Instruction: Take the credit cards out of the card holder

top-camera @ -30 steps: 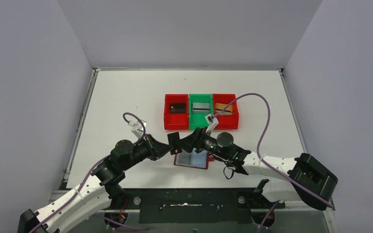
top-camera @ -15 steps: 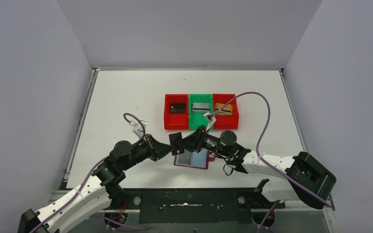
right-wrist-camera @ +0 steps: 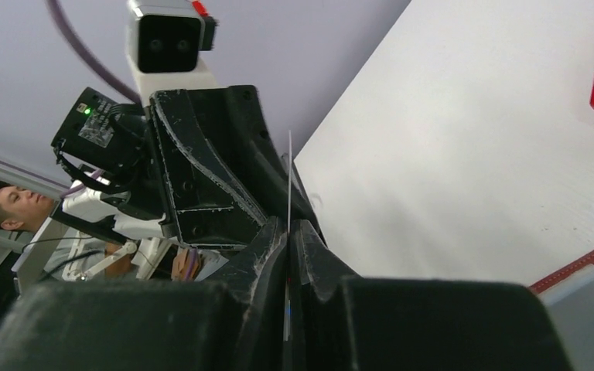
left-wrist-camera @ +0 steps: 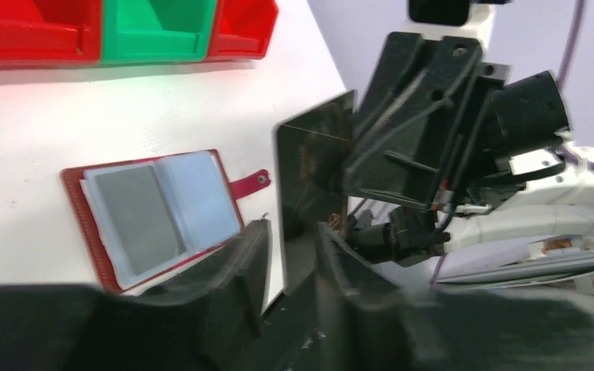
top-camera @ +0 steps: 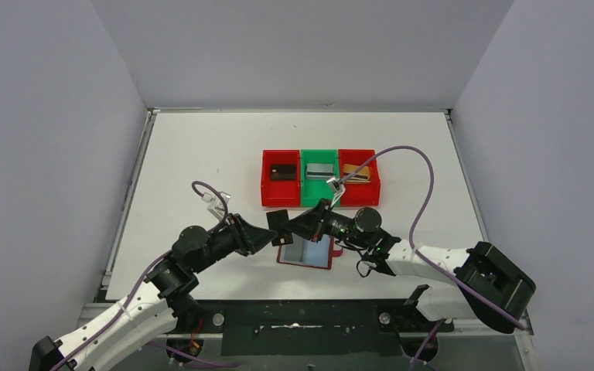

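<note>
A black credit card (top-camera: 280,222) stands on edge in the air between both grippers, just above the open card holder (top-camera: 305,253). My right gripper (right-wrist-camera: 288,232) is shut on the card's thin edge (right-wrist-camera: 289,178). In the left wrist view the same card (left-wrist-camera: 313,178) sits between the fingers of my left gripper (left-wrist-camera: 290,247), which stand slightly apart with a gap beside the card. The dark red card holder (left-wrist-camera: 155,216) lies open on the table, a grey card (left-wrist-camera: 135,216) in its left sleeve.
Three bins stand in a row behind the holder: a red bin (top-camera: 281,185) with a black card, a green bin (top-camera: 319,184) with a silver card, a red bin (top-camera: 358,184) with a gold card. The two arms meet nose to nose over the table's near middle.
My right gripper has closed onto the black card. My left gripper's jaws have loosened a little around it. The arms have barely shifted.
</note>
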You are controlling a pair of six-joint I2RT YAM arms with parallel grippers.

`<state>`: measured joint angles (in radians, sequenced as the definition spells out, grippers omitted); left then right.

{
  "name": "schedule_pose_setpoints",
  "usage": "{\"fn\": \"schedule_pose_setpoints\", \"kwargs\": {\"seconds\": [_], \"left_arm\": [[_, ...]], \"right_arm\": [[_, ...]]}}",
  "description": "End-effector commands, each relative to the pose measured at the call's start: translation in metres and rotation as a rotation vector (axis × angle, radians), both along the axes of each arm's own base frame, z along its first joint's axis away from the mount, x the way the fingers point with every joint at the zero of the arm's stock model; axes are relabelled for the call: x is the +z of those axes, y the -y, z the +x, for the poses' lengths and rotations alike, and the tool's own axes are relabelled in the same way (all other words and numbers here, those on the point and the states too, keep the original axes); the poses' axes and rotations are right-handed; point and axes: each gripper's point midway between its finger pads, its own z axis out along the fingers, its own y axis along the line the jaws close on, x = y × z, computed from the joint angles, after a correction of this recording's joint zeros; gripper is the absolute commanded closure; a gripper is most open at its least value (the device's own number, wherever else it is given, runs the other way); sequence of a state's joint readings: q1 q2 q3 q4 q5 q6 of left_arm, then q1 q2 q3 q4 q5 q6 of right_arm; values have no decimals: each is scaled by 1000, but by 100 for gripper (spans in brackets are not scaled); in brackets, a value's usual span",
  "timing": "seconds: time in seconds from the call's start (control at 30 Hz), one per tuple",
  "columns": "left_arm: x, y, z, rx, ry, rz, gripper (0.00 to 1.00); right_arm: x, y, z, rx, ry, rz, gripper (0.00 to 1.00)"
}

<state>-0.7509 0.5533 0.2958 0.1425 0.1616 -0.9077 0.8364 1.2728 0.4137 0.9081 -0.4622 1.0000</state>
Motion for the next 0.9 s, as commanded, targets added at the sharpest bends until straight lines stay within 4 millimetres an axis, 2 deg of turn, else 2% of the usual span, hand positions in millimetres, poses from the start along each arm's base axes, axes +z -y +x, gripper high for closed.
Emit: {"fn": "schedule_pose_setpoints", "kwargs": {"seconds": [0.0, 0.13, 0.2, 0.47, 0.53, 0.63, 0.87], "left_arm": [[7, -7, 9, 65, 10, -3, 61], [6, -20, 16, 142, 2, 49, 30], [6, -29, 20, 187, -2, 90, 22], [5, -85, 31, 410, -47, 355, 15], [11, -99, 33, 463, -38, 415, 13], [30, -118, 39, 538, 0, 488, 11], [36, -141, 53, 630, 29, 672, 9]], "right_arm": [[25, -1, -4, 27, 78, 79, 100], [18, 0, 1, 4, 72, 35, 100], [11, 1, 8, -26, 66, -15, 100], [-21, 24, 53, -268, 79, -326, 100], [-18, 27, 63, -302, 121, -391, 100], [-14, 32, 77, -349, 190, -473, 100], [1, 38, 103, -421, 416, -643, 100]]}}
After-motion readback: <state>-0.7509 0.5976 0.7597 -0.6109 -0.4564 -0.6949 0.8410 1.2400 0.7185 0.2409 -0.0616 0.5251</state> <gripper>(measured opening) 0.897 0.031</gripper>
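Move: The right hand has the black card shut in its fingers, some 14 cm above the table. The left red compartment it is bound for lies about 21 cm ahead and 2 cm to its left, with the green compartment also 21 cm ahead but 9 cm to its right; the card holder lies nearly beneath, 1 cm back and 5 cm right. From the left hand, that red compartment is roughly 23 cm ahead, 1 cm left and 14 cm down. The left fingers let go of the black card, spreading wide as that hand backs off about 12 cm to the left and some forward, dipping before it rises. The right hand keeps its pinch, sinks slightly, then carries the card about 8 cm forward towards the left red compartment, its fingers tipping down some 30 degrees and swinging clockwise about 20. ##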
